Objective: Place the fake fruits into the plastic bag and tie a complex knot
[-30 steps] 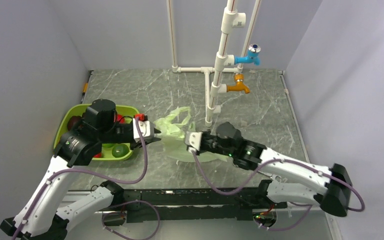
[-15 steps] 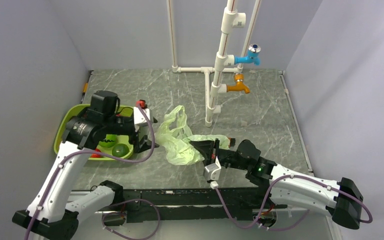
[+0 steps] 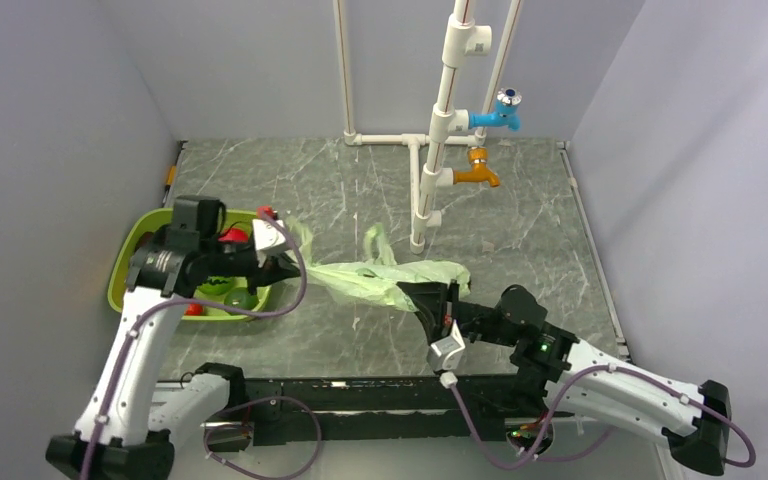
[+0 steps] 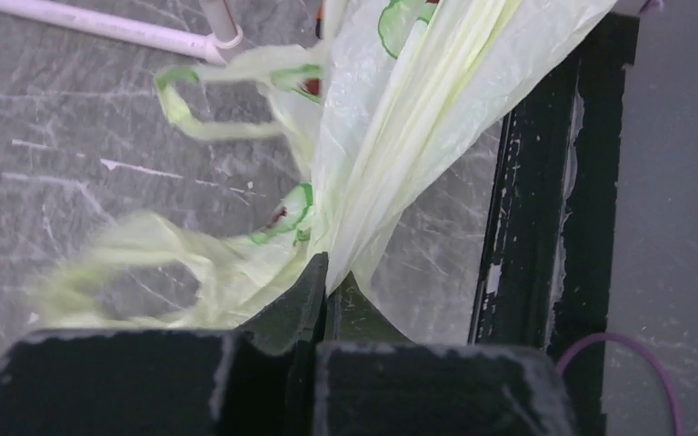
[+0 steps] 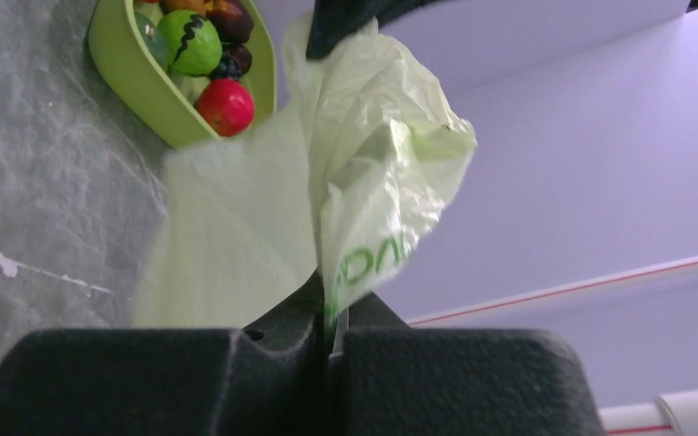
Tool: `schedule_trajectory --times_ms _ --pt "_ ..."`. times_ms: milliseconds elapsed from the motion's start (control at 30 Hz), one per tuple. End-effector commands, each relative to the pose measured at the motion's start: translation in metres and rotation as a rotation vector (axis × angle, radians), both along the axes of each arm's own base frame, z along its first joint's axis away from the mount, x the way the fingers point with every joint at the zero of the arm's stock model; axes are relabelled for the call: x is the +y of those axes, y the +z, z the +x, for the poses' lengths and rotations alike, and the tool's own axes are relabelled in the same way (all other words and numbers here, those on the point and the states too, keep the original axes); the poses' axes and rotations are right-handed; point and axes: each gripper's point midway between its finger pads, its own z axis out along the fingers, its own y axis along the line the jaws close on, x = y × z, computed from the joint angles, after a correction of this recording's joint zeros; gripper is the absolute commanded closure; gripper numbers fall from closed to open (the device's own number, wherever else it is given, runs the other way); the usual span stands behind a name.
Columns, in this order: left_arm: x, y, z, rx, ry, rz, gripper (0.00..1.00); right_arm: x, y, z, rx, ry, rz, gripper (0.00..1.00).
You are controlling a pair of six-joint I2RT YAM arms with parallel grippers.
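The pale green plastic bag [image 3: 375,281] hangs stretched between my two grippers above the table. My left gripper [image 3: 292,266] is shut on its left end, my right gripper [image 3: 422,294] on its near edge. One loop handle [image 3: 372,240] sticks up at the middle. In the left wrist view the jaws [image 4: 327,272] pinch the gathered film [image 4: 400,118]; a handle loop [image 4: 191,118] dangles. The right wrist view has its jaws [image 5: 327,309] closed on the bag [image 5: 363,154]. The fake fruits lie in the tray: a green one [image 5: 186,41], a red one [image 5: 225,104], a maroon one [image 5: 232,18].
The lime-green tray [image 3: 125,270] sits at the left under my left arm. A white pipe stand [image 3: 425,190] with a blue tap [image 3: 505,110] and an orange tap [image 3: 480,172] rises just behind the bag. Grey walls close in both sides. The black rail [image 4: 545,182] marks the near edge.
My left gripper opened and shut again on the bag's left end. The right arm drew back toward the near edge, and the bag went from a crumpled heap to a taut band.
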Motion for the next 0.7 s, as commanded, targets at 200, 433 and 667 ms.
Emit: schedule_trajectory --times_ms 200,433,667 --pt "0.063 -0.007 0.028 0.009 0.364 -0.094 0.93 -0.029 -0.010 0.010 0.229 -0.116 -0.047 1.00" --pt "0.021 0.052 -0.013 -0.092 0.021 -0.074 0.01 0.008 0.007 0.010 0.433 -0.033 -0.088 1.00" --pt "-0.034 0.056 -0.039 -0.058 -0.167 -0.125 0.01 0.030 0.008 0.015 0.540 -0.012 -0.125 1.00"
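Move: The plastic bag is stretched between the two shut grippers, its middle about 11 cm to the left hand's right and a little below it; from the right hand that middle lies some 8 cm left and 1 cm forward. One loose handle flops about 14 cm right of the left hand and 6 cm ahead. The fruit basket stands roughly 24 cm to the left hand's left, 5 cm farther out and 18 cm below. The bag, still pinched at both ends, is first tugged about 5 cm left by the left hand, which then opens its fingers wide and lets its end go, rising some 5 cm as it comes back right and slightly towards the base, over the bag. The right hand keeps its grip, easing right and down at first, then going left and forward by a few centimetres while rolling about 25 degrees. ##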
